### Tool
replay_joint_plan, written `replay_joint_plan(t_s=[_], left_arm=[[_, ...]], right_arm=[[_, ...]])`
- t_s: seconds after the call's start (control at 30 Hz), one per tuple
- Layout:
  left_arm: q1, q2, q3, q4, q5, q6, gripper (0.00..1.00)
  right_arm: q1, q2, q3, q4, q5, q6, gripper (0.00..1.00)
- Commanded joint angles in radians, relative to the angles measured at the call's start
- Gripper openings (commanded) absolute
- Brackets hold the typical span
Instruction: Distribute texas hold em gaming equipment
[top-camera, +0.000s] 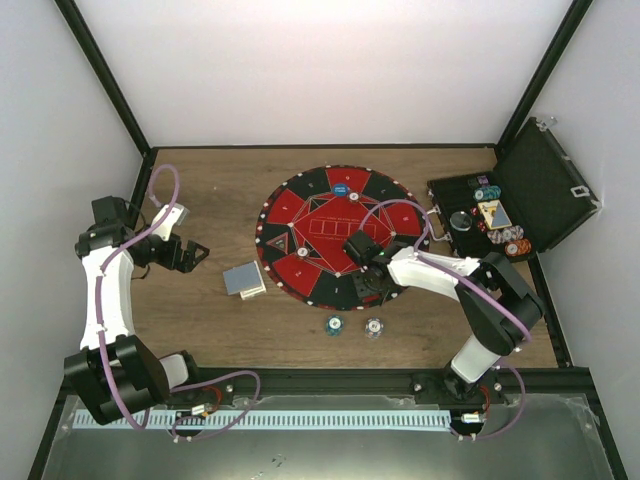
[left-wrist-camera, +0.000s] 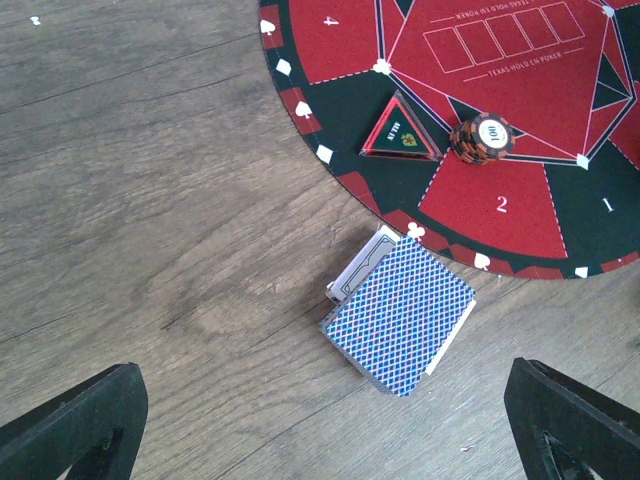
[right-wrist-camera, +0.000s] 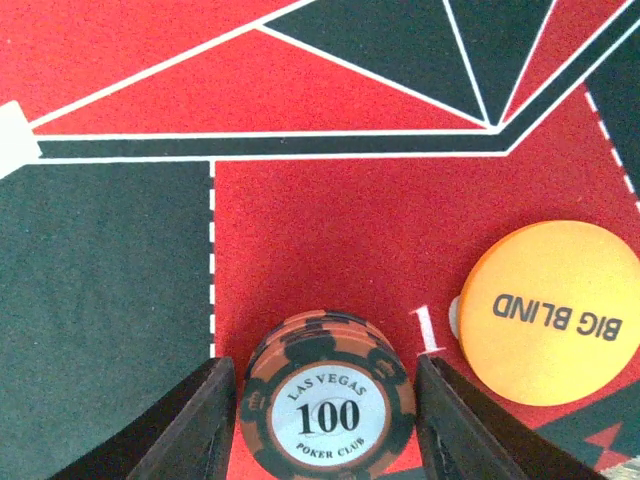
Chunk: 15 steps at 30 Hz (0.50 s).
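A brown chip stack (right-wrist-camera: 328, 405) marked 100 stands on the red field of the mat (top-camera: 330, 235), next to the numeral 1. My right gripper (right-wrist-camera: 325, 420) straddles it, open, with one finger close on each side. An orange BIG BLIND disc (right-wrist-camera: 555, 312) lies just right of it. The blue disc (top-camera: 341, 189) sits at the mat's far edge. The blue-backed card deck (left-wrist-camera: 400, 316) lies on the wood beside the mat's rim. My left gripper (left-wrist-camera: 320, 425) hovers wide open above and short of the deck. Another brown stack (left-wrist-camera: 481, 138) stands by field 2.
A teal chip (top-camera: 333, 324) and a white chip (top-camera: 374, 326) lie on the wood in front of the mat. The open black case (top-camera: 500, 210) with more chips stands at the right. A triangular ALL IN marker (left-wrist-camera: 400, 130) sits on the mat.
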Motion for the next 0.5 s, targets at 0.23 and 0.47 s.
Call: replay_joint_plan(t_s=[0.23, 0.47], left_arm=[[0.006, 0.008, 0.018, -0.007, 0.007, 0.018, 1.00], [0.006, 0.011, 0.021, 0.005, 0.014, 0.008, 1.00]], right_arm=[[0.008, -0.093, 0.116, -0.089, -0.008, -0.001, 0.67], [0.189, -0.161, 0.180, -0.183, -0.009, 0.094, 0.69]])
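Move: The black 100-chip stack stands on the mat between the right hand's fingers, its middle about 1 cm below the hand point. From this hand the big blind button lies some 4 cm ahead and 4 cm right. The teal chip stack is roughly 9 cm back and 9 cm left, the white chip stack about 9 cm straight back, all near stack height. From the left hand the black stack is around 41 cm right, 2 cm back and 18 cm down. Upward first: the right fingers open and let go of the black chip stack, then the hand lifts straight off with gathering speed. Climbing on to about 7 cm, it swings some 4 cm left, away from the stack and the big blind button, tilting about 10 degrees so the fingertips swing forward and left. ##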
